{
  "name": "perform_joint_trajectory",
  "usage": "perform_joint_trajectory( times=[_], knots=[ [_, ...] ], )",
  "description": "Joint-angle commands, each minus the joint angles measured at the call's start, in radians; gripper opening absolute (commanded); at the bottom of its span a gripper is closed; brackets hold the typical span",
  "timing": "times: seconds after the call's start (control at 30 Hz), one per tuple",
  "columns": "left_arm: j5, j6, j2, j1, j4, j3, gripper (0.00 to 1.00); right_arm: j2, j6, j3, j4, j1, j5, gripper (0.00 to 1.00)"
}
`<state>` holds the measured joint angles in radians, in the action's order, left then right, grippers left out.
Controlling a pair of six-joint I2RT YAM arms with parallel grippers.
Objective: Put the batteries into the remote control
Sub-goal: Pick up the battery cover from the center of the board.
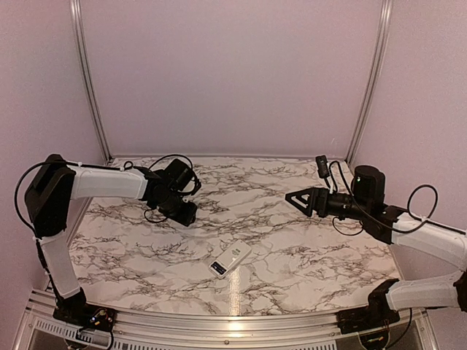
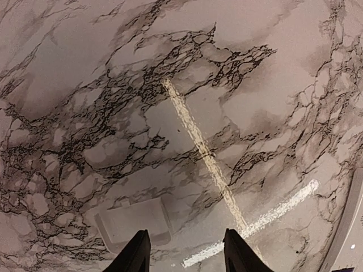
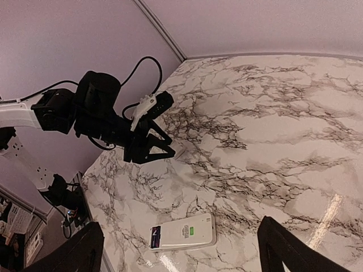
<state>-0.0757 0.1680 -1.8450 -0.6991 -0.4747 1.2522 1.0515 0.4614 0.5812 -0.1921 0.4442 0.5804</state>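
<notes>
The remote control (image 1: 230,257) lies back up on the marble table (image 1: 292,240), between the two arms. Its battery bay at the near-left end is uncovered, and a dark battery (image 3: 155,236) with a red mark shows inside. A flat white cover (image 2: 133,222) lies on the table beside my left gripper (image 1: 190,216). In the left wrist view the left gripper (image 2: 187,249) is open with marble and a corner of the white cover in its gap. My right gripper (image 1: 290,197) hovers above the table, right of the remote (image 3: 184,232). Seen from the right wrist, the right gripper (image 3: 180,224) is wide open and empty.
Pale purple walls (image 1: 233,73) with metal corner rails close the back and sides. A metal rail (image 1: 219,321) runs along the table's near edge. Black cables hang from both wrists.
</notes>
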Motion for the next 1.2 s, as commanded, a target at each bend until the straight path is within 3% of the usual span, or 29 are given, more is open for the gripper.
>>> perform_joint_trajectory(
  times=[0.0,0.5,0.7,0.77,0.97,1.17],
  knots=[
    [0.008,-0.011,-0.049,0.004,0.022,0.017,0.44,0.013,-0.009,0.043,-0.025,-0.010,0.028,0.92],
    [-0.045,-0.013,-0.143,0.004,0.047,0.006,0.30,0.014,-0.001,0.040,-0.037,-0.009,0.036,0.85],
    [-0.008,-0.005,-0.114,0.003,0.063,-0.021,0.09,0.021,-0.004,0.040,-0.045,-0.010,0.044,0.76],
    [0.041,-0.005,-0.065,0.003,0.077,-0.043,0.01,0.028,-0.009,0.041,-0.055,-0.010,0.054,0.73],
    [0.358,-0.026,0.139,-0.006,0.106,-0.123,0.00,0.037,-0.042,0.057,-0.107,0.005,0.155,0.66],
    [0.659,-0.043,0.338,-0.036,0.098,-0.184,0.00,0.016,-0.175,0.114,-0.069,0.111,0.205,0.64]
  ],
)
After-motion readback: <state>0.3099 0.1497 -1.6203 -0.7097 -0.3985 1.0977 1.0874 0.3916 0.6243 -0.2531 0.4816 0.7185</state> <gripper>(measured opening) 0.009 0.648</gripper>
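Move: Below the left hand, the battery cover lies flat about 5 cm down, its middle some 2 cm ahead and 1 cm to the left. The remote control, open side up, is roughly 13 cm back from this hand, 13 cm to its right and 5 cm down. From the right hand the battery cover is about 11 cm ahead, 30 cm to the left and 21 cm below. Sinking about 5 cm almost straight down, the left hand narrows its already half-open fingers and shuts them on the edge of the battery cover nearer the remote control. It then lifts the cover some 10 cm while drawing back and a little right, fingertips swinging rightward about 20 degrees. Near the end the empty right hand eases left, up and back, its gripper partly narrowed. ##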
